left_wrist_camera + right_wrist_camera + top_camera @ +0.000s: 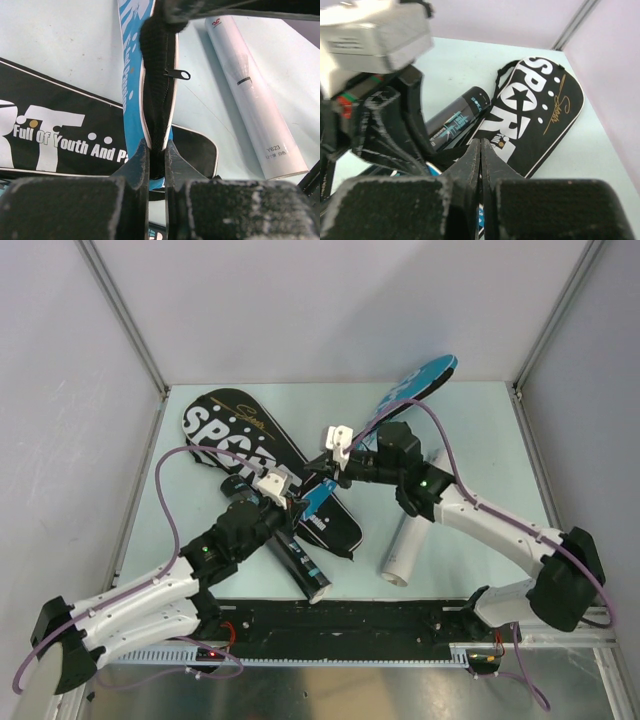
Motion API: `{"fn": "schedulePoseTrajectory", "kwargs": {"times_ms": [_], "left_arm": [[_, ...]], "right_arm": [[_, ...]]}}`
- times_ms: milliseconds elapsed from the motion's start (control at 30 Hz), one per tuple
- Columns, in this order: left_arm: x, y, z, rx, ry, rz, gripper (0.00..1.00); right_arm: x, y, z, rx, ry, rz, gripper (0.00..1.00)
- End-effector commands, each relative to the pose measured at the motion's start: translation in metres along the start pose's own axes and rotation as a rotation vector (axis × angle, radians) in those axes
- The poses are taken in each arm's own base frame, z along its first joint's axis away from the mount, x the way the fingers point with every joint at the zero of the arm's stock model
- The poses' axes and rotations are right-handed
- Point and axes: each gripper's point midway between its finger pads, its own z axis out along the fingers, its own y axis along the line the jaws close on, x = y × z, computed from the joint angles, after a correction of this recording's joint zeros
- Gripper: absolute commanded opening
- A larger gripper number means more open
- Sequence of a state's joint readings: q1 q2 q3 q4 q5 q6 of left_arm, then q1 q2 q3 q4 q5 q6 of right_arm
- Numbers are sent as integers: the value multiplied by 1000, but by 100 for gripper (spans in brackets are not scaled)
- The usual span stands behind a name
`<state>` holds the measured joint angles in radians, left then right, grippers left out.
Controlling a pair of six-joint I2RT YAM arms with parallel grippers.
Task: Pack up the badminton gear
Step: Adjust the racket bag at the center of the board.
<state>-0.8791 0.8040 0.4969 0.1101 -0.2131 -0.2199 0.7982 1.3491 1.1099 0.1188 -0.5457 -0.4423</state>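
A blue racket cover [418, 380] runs from the table's middle up to the back right corner. My left gripper [298, 508] is shut on its black zipped edge [159, 65], lifted off the table; the zipper pull [178, 75] hangs free. My right gripper [326, 478] is shut just beyond it, and its fingertips [481, 145] hold nothing. A black "SPORT" cover [240, 440] lies flat under both grippers. The white tube [412, 535] lies to the right and the black tube [303, 565] to the near left.
The arms' black base rail [340, 620] runs along the near edge. Grey walls and metal posts [125, 320] close in the table on three sides. Purple cables [165, 500] loop beside each arm.
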Motion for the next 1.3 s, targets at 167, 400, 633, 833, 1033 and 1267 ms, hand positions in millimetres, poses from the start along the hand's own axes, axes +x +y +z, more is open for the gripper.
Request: {"fn": "schedulePoseTrajectory", "kwargs": {"times_ms": [167, 400, 633, 833, 1033, 1267], "left_arm": [[-19, -5, 1, 15, -69, -64, 0], [-26, -1, 0, 4, -92, -90, 0], [-31, -1, -2, 12, -108, -99, 0], [-33, -3, -2, 24, -108, -105, 0], [-35, -4, -3, 30, -115, -106, 0], [-34, -3, -4, 26, -115, -107, 0]], "right_arm": [[21, -47, 24, 134, 14, 211, 11], [37, -53, -17, 327, 218, 481, 51], [27, -16, -45, 297, 253, 653, 54], [39, 2, -40, 211, 280, 733, 51], [47, 5, -27, 179, 280, 764, 47], [74, 12, -12, 110, 311, 729, 55]]}}
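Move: My left hand already pinches the blue racket bag's lower end. From my right hand that end lies about 10 cm back, 3 cm left and 8 cm lower; the black strap rises from it, its middle some 5 cm ahead of, 2 cm right of and 4 cm above my left hand. The black racket bag lies about 3 cm back, 12 cm left and 28 cm below my right hand; the white tube, about 15 cm back, 30 cm right and equally low. I open my closed right fingers to about half while swinging forward and down some 5 cm, then sweep right and back, rising a little, and sink again to finish about 7 cm lower and 3 cm right, tips beside the strap. On the way the wrist rolls some 45 degrees and turns clockwise, its left-pointing fingers tipping down. My left hand stays put, still pinching the bag end. ##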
